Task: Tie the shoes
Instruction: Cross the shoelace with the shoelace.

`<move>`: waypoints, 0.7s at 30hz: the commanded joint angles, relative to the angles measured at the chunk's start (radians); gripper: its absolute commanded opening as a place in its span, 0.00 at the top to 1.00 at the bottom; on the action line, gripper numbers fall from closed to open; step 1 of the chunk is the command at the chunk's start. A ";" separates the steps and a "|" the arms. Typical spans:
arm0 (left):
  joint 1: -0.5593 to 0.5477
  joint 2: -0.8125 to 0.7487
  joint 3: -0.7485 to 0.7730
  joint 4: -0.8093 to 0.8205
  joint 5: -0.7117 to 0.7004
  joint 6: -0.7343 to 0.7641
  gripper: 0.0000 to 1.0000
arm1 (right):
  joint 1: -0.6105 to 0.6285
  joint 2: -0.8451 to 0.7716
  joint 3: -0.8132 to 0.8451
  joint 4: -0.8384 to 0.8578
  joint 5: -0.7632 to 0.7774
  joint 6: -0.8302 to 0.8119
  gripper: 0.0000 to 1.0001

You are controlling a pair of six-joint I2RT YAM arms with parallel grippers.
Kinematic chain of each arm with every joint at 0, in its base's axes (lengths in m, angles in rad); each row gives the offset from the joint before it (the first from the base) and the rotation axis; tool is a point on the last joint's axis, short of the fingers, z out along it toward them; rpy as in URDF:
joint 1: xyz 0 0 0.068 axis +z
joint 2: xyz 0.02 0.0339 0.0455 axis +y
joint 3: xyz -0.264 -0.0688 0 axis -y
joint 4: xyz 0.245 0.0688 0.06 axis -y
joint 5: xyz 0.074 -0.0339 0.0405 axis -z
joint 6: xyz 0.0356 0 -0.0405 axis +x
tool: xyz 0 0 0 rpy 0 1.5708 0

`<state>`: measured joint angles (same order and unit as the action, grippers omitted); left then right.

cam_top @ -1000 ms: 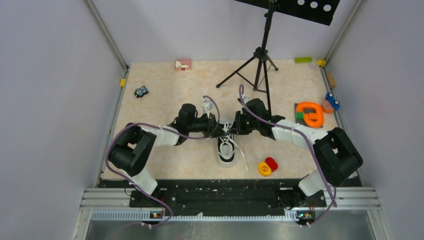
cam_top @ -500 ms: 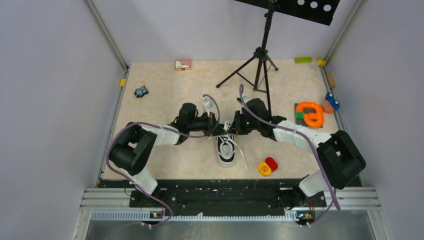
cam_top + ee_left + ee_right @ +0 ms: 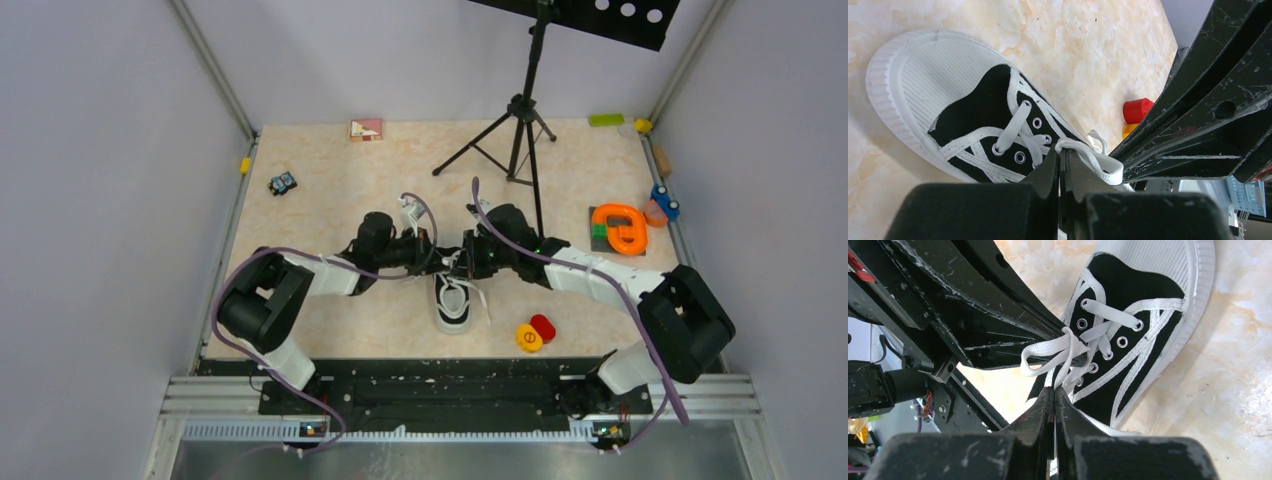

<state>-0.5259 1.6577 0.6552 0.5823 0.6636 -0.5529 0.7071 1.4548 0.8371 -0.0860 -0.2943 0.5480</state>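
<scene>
The shoe [image 3: 453, 305], a small black sneaker with a white toe cap, lies mid-table with its toe toward the arms. Both grippers meet above its laced end. My left gripper [image 3: 445, 262] is shut on a loop of white lace [image 3: 1093, 156], pinched at its tips [image 3: 1063, 152] over the shoe [image 3: 973, 105]. From the right, my right gripper [image 3: 463, 262] is also shut, its tips [image 3: 1054, 390] clamped on lace strands [image 3: 1068, 362] rising from the eyelets of the shoe [image 3: 1133, 300]. The laces cross between the two grippers. The heel is hidden under them.
A black tripod [image 3: 515, 130] stands behind the grippers. An orange ring toy [image 3: 620, 228] and a blue toy [image 3: 665, 203] sit at the right. Red and yellow discs [image 3: 535, 333] lie right of the shoe. A toy car [image 3: 283, 183] and a pink block [image 3: 366, 129] are at the back left.
My left gripper has closed on the lace loop. Both grippers have drawn closer together over the shoe, and the loose lace trailing to the right has shortened.
</scene>
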 commanded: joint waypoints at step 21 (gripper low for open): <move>0.000 -0.038 -0.055 0.188 0.061 -0.070 1.00 | -0.132 -0.134 -0.050 0.016 0.120 0.107 0.70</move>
<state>-0.5262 1.6577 0.6121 0.7185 0.7010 -0.6338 0.6300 1.3243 0.8032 -0.1097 -0.2066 0.6109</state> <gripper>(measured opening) 0.011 0.294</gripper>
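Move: The shoelace crossing, gathered at my left fingertips, lies about 2 cm left of my right hand and 1 cm below. From my left hand it is only about 1 cm right and right at finger height. The shoe's middle is some 4 cm back, 3 cm left and 6 cm below my right hand. The free lace tail lies 8 cm back, 4 cm right and 8 cm below that hand; the yellow-red toy is about 15 cm back, 15 cm right and 8 cm below. I part my right fingers by under a third, letting go of the lace beside my left fingertips, then draw that hand away to the right, up and forward, about 5 cm in all, turning some 10 degrees clockwise. My left hand keeps its pinch on the shoelace, easing up about 1 cm over the shoe and tilting slightly. ##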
